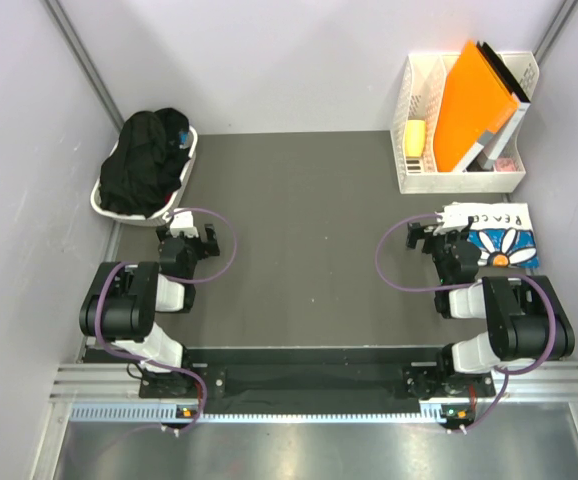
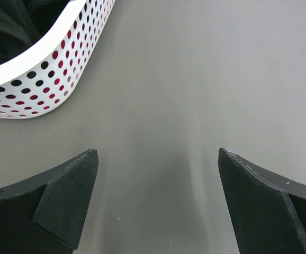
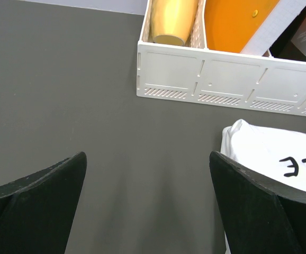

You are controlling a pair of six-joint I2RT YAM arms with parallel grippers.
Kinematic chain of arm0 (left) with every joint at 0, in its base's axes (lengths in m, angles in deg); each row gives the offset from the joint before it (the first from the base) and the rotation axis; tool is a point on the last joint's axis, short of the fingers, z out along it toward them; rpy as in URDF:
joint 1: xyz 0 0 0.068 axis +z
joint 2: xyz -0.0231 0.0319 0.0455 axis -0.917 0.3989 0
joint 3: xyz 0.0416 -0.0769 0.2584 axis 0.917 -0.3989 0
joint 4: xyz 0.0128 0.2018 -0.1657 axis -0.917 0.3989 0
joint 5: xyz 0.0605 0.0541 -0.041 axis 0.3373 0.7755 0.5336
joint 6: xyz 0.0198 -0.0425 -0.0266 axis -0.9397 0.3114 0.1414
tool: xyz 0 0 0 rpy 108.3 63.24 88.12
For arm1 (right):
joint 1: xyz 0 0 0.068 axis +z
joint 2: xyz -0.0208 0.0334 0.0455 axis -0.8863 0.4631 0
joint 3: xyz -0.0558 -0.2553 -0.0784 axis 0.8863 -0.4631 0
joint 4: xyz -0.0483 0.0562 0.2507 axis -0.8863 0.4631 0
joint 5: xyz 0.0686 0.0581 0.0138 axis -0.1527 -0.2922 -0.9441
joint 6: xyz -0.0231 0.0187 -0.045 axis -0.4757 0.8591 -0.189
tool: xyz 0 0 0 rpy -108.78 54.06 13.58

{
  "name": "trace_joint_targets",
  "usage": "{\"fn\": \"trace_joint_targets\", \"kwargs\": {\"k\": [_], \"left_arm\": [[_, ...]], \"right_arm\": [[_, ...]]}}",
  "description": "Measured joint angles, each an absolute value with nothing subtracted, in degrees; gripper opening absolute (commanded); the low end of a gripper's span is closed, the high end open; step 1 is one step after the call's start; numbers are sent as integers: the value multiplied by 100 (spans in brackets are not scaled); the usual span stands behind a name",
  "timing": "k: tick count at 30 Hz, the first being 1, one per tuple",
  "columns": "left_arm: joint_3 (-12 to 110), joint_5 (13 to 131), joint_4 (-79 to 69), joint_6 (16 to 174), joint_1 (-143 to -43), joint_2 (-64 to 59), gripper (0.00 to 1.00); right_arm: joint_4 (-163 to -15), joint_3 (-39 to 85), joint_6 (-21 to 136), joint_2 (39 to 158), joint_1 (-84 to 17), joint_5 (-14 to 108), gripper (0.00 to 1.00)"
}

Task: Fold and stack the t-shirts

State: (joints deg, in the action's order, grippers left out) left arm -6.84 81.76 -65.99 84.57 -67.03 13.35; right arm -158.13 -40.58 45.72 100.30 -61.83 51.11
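Note:
Black t-shirts [image 1: 147, 160] lie heaped in a white perforated laundry basket [image 1: 109, 208] at the back left; the basket's wall [image 2: 52, 69] fills the upper left of the left wrist view. A folded white t-shirt [image 1: 499, 235] with a blue daisy print lies at the right, and its white corner [image 3: 264, 153] shows in the right wrist view. My left gripper [image 1: 187, 236] hovers open just in front of the basket, nothing between its fingers [image 2: 68, 201]. My right gripper [image 1: 437, 232] is open beside the white shirt's left edge, holding nothing.
A white desk organizer [image 1: 459, 175] with an orange folder [image 1: 474, 100] stands at the back right; its front wall [image 3: 222, 79] is ahead of the right gripper. Grey walls close in on both sides. The dark mat [image 1: 299, 230] spreads between the arms.

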Motion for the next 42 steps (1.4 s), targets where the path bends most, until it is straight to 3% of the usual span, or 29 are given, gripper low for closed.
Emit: {"fn": "trace_joint_targets", "kwargs": {"k": [10,19,23,29,35,42], "left_arm": [[-684,8181,-6625,8455,-6703,1315,99],[-70,8480,-5403,8506,-6707,810,99],[789,8401,-4304,8436,-6707,537,99],[1067,7844,-3657,7918,-6707,-619,99],[3049,6642,-1220,6431,-6733,-829,99],[5876,7328,1029,6027,-6733,426,99]], "right_arm": [[-15142,-4005,4509,9409,-6179,5089,100],[-13467,-2736,4148,8421,-6179,4842,100],[-12217,-1752,3508,8364,-6179,4232,100],[-9671,-185,2179,8471,-6177,3382,100],[-6969,2252,1432,9461,-6172,3460,100],[-4239,4434,1117,10915,-6168,3978,100]]}}
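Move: The pile of black t-shirts lies about 15 cm ahead of the left hand, 10 cm to its left and some 4 cm higher. The white basket holding it is centred at nearly the same spot, at about hand height. From the right hand the pile is roughly 70 cm left and 15 cm ahead. The folded daisy cloth is 12 cm to that hand's right, 1 cm back and 8 cm below; the white bin's middle is about 25 cm ahead, 7 cm right and level. The black t-shirts aren't reached yet: the left hand climbs about 27 cm to well above their height, easing forward late, its left side rolling up some 20 degrees while it turns slightly clockwise. The right hand, away from the daisy cloth, rises about 18 cm and drifts forward, then starts to sink, tipping its fingers down some 30 degrees, rolling its left side down and turning counter-clockwise. Both grippers stay open and empty. ##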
